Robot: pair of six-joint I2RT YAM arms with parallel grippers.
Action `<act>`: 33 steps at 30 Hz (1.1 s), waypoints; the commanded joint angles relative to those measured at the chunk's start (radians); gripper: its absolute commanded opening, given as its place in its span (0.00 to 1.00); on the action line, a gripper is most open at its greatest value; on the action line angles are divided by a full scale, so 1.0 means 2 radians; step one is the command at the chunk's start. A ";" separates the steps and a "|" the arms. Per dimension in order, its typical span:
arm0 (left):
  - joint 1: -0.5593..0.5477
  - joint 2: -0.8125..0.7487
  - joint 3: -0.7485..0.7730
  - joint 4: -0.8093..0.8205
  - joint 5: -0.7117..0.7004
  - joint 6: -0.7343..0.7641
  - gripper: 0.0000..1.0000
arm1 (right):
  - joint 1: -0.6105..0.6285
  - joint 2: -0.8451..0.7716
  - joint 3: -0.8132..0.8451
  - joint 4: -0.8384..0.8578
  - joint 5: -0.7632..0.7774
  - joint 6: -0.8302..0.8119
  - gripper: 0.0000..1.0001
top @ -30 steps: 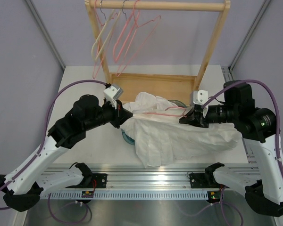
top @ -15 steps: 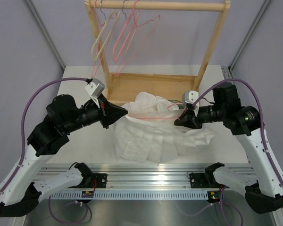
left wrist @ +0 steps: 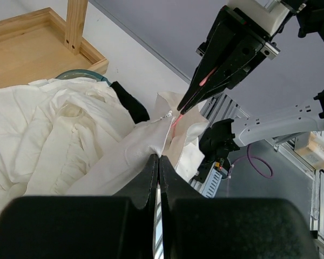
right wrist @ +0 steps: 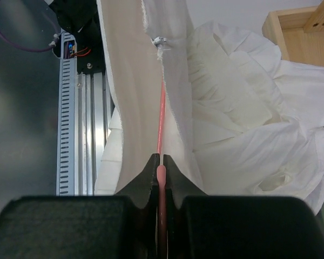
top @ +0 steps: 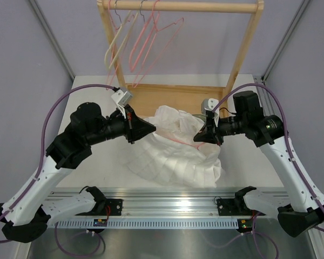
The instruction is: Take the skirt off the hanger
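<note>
The skirt (top: 173,162) looks white here, with broad pleats, and hangs down between both arms toward the table's front edge. My left gripper (top: 154,128) is shut on its waist edge (left wrist: 151,137); in the left wrist view the cloth bunches right at the jaw tips (left wrist: 159,157). A thin pink hanger (right wrist: 161,118) runs inside the waist opening. My right gripper (right wrist: 161,156) is shut on the hanger's end, and from above the right gripper (top: 196,139) sits at the skirt's right side. The hanger's bar (top: 176,138) shows between the two grippers.
A pile of other white clothes (top: 175,116) lies behind the skirt over a teal tub (left wrist: 81,74). A wooden rack (top: 178,6) with several pink and cream hangers (top: 143,48) stands at the back, its base tray (top: 173,94) on the table.
The right gripper has moved left with the hanger. The skirt, spread out to the right before, now hangs bunched lower and toward the middle. The left arm swung left, then back right.
</note>
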 commanded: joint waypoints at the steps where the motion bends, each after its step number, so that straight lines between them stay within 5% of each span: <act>1: 0.001 -0.011 0.010 0.042 0.025 -0.004 0.00 | -0.002 0.015 0.004 0.013 -0.018 -0.009 0.00; 12: 0.038 -0.026 -0.034 -0.084 -0.135 0.063 0.00 | -0.011 -0.018 0.126 -0.084 -0.023 -0.057 0.00; 18: 0.091 -0.020 -0.039 -0.085 -0.198 0.082 0.00 | -0.010 -0.052 0.098 -0.130 0.038 -0.102 0.00; 29: 0.109 0.003 -0.028 -0.042 -0.093 0.043 0.00 | -0.012 -0.085 0.042 -0.132 0.034 -0.112 0.00; 33: 0.109 0.016 -0.035 -0.029 -0.012 0.027 0.00 | -0.012 -0.108 0.045 0.020 0.033 0.012 0.00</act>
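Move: The left hand already pinches the skirt's waist edge. The skirt's bunched bulk lies about 8 cm ahead, 10 cm to the right and 20 cm below, with the basin under it and the rack tray some 30 cm ahead and 12 cm right. The pink hanger's middle is roughly 9 cm to the left of the right hand and 2 cm ahead; from that hand the skirt bulk is 11 cm left, 10 cm ahead and 15 cm lower. Both grips stay shut, the left on the skirt's waist edge and the right on the pink hanger, as the hands part. The left swings left and forward while sinking, about 7 cm each way, turning some 20 degrees counter-clockwise and easing back slightly right at the end. The right lifts about 6 cm, backs off and draws right some 5 cm, its fingers tipping up, then sinks halfway. ##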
